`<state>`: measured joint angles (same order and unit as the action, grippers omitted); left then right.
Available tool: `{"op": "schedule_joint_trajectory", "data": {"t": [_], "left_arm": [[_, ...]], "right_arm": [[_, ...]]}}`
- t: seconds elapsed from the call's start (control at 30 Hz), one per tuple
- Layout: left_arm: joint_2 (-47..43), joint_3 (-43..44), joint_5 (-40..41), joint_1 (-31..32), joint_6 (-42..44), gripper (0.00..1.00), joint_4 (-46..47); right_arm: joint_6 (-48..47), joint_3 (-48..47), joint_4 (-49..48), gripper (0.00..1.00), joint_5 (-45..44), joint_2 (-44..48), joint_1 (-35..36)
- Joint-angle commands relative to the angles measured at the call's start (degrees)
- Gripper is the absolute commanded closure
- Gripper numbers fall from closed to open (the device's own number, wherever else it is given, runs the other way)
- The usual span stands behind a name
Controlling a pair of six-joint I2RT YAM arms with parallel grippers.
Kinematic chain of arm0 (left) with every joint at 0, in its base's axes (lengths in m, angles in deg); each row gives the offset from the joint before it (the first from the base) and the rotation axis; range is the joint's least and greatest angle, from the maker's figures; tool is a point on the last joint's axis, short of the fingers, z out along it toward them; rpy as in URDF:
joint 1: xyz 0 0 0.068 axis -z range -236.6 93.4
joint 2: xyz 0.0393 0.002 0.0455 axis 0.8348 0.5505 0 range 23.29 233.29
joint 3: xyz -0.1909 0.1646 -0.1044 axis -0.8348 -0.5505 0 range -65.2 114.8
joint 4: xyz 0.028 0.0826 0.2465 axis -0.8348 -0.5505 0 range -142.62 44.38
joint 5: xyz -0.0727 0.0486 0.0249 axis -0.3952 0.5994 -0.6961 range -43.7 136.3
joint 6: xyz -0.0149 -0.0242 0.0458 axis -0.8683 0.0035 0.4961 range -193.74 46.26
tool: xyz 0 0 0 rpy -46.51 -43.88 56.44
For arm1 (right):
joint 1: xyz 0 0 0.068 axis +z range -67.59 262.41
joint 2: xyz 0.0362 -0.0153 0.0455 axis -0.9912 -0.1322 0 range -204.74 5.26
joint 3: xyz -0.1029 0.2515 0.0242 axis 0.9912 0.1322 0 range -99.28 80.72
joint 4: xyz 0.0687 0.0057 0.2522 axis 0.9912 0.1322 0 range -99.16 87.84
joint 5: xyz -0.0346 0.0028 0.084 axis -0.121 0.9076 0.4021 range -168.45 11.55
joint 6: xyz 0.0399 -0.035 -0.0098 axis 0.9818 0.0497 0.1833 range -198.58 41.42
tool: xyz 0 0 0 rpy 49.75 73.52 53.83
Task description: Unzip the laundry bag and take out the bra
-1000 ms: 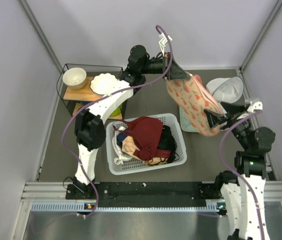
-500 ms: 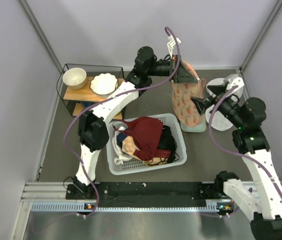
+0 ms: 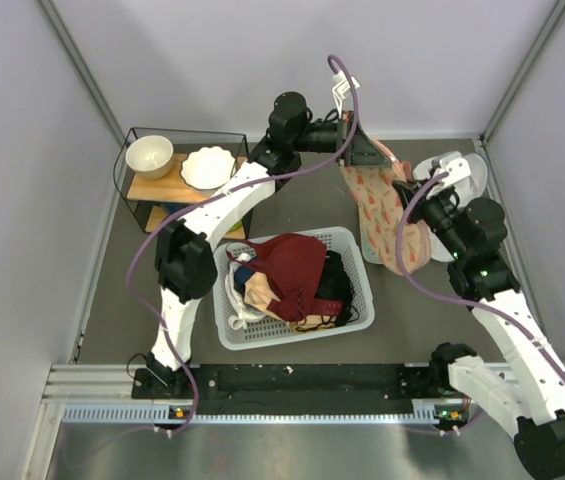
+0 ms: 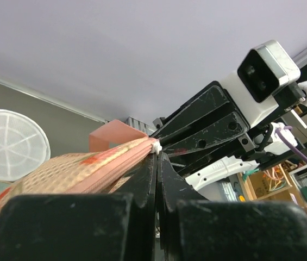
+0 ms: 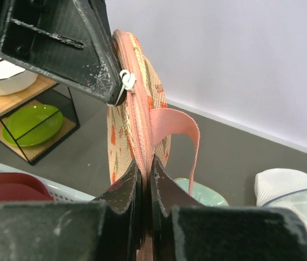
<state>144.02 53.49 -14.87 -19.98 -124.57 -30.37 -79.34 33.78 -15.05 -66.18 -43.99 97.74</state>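
Observation:
The peach-pink flowered laundry bag hangs in the air above the table's back right. My left gripper is shut at the bag's top edge, with the white zipper pull at its fingertips. My right gripper is shut on the bag's zipper seam just below the left gripper. A pink strap loop hangs beside the seam. The zipper looks closed. The red bra is not in view.
A white basket of clothes, with a maroon garment on top, sits mid-table. A mint tray lies under the bag. A white mesh bag is at the back right. A wire shelf with bowls stands at the back left.
My right gripper left the bag's lower end, moved up and closed on the seam near the left gripper. The bag swung from stretched diagonally to hanging down.

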Motion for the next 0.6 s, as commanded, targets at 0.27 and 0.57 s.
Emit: {"op": "schedule_joint_trajectory", "data": {"t": [0.27,0.57], "left_arm": [[-4.3,-8.0,-2.5,-10.8,-13.1,1.00,16.4],[-2.3,-19.6,-5.5,-13.5,-35.1,1.00,40.8]], "right_arm": [[-15.2,7.9,-0.5,1.00,9.4,19.3,0.2],[-10.1,10.7,-7.9,1.00,8.9,24.6,0.0]]}}
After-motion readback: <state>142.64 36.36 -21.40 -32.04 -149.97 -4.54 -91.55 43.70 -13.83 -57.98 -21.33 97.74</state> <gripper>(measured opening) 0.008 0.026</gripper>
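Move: The zipper pull of the laundry bag is already pinched in my left fingertips. From my right hand, which grips the zipper edge, it lies some 6 cm up, 2 cm ahead and 2 cm left. The bag's middle hangs about 10 cm below my left hand and 2 cm back. From that hand the laundry basket is some 18 cm left, 11 cm back and 34 cm down; the green tray is about 5 cm ahead, 2 cm right and 38 cm down. I pull my two hands apart: my left hand draws the zipper pull about 9 cm left and 5 cm forward, sinking some 4 cm as it goes and rolling about 15 degrees. My right hand keeps its pinch on the bag's zipper edge and hauls it back about 8 cm towards my base, fingers tilting up nearly 20 degrees. ##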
